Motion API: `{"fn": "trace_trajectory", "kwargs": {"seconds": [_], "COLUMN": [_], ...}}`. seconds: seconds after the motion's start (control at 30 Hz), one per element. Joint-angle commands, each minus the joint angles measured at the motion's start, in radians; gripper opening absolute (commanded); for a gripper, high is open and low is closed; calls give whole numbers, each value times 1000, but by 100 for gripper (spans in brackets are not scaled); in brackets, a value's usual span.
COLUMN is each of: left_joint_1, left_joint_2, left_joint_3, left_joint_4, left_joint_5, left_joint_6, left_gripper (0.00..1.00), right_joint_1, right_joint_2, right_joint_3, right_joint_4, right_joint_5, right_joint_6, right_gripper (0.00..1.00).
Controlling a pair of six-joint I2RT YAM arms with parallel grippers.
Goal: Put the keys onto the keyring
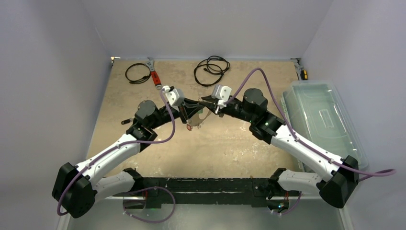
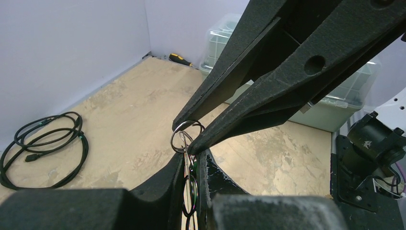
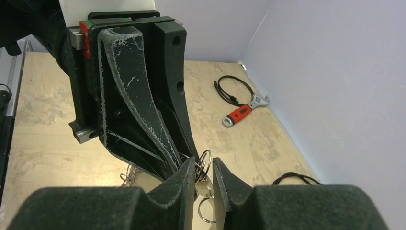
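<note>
Both grippers meet above the middle of the table. My left gripper (image 1: 190, 114) (image 2: 194, 155) is shut on the thin keyring (image 2: 192, 184), seen edge-on between its fingers, with dark rings beside it. The keyring hangs as a pale silvery shape (image 1: 201, 119) in the top view. My right gripper (image 1: 203, 103) (image 3: 205, 165) reaches in from the other side. Its narrow jaws are closing on a key's small silver split ring (image 2: 184, 136) (image 3: 203, 162), with the key (image 3: 207, 188) hanging just below. More keys (image 3: 128, 176) dangle under the left gripper, one with a red tag (image 1: 188, 127).
A red-handled wrench (image 1: 154, 74) (image 3: 242, 113) and two black coiled cables (image 1: 138, 73) (image 1: 212, 69) lie at the back. A clear plastic bin (image 1: 325, 120) (image 2: 335, 103) stands along the right wall, a screwdriver (image 2: 179, 59) behind it. A small dark item (image 1: 125, 121) lies left of the left arm.
</note>
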State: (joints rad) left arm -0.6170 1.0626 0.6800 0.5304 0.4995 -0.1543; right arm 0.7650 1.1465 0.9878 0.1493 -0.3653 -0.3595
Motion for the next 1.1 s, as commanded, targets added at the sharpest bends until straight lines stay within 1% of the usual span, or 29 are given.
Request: {"fn": "trace_trajectory", "kwargs": {"seconds": [0.0,0.1,0.2,0.23,0.33,0.4,0.47,0.57,0.67,0.8,0.93,1.07], "left_joint_1": [-4,-4,-4,-4,-3,-4,-4,-4,-5,-10,-24,-40], "left_joint_2": [-22,-26,-27,-27,-30,-35,-41,-43,-47,-60,-70,-87], "left_joint_3": [12,12,12,12,11,10,11,20,24,35,55,55], "left_joint_4": [67,62,61,59,53,42,26,1,-18,-71,-172,-203], "left_joint_5": [27,18,12,8,-3,-17,-36,-48,-55,-82,-148,-187], "left_joint_6": [-1,4,4,4,17,35,56,80,100,146,274,331], "left_gripper": [0,0,0,0,0,0,0,0,0,0,0,0], "right_joint_1": [-4,-6,-4,-4,-4,-4,-4,-4,-4,-5,-5,-4], "right_joint_2": [1,-5,-6,-3,9,33,78,173,238,271,291,315], "right_joint_3": [50,48,53,57,82,125,206,360,459,521,560,588], "right_joint_4": [4,-1,-16,-22,-58,-108,-216,-424,-531,-598,-647,-690], "right_joint_5": [2,-7,-20,-23,-20,3,12,36,53,51,48,45], "right_joint_6": [4,10,18,24,47,91,144,163,169,196,221,245], "right_gripper": [21,15,2,0,0,0,0,0,0,0,0,0]}}
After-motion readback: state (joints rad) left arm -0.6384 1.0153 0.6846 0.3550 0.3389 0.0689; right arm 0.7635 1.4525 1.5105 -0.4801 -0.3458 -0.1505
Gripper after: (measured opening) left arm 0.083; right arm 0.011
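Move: The small metal ring at the left fingertips stands practically between the right hand's slightly parted fingertips, about 1 cm to that hand's left and level with it. From the left hand the ring lies some 1 cm ahead, 2 cm to the right and 1 cm up. The keyring's grey plate hangs about 5 cm below the right hand, 1 cm back and 1 cm left; the green tag is roughly 3 cm below and 1 cm back, and the red-tagged key about 8 cm below, 2 cm back and 3 cm left. The right hand stays almost in place while its fingers shut from around the small ring onto its wire, with the left hand keeping its own pinch on the keyring. Then both hands travel together about 2 cm forward and 2 cm to the left and, from there, sink some 2 cm, the right wrist rolling and dipping its fingertips by nearly 30 degrees in all while the left turns only about 15 degrees, its fingertips dipping a little and swinging counter-clockwise. ##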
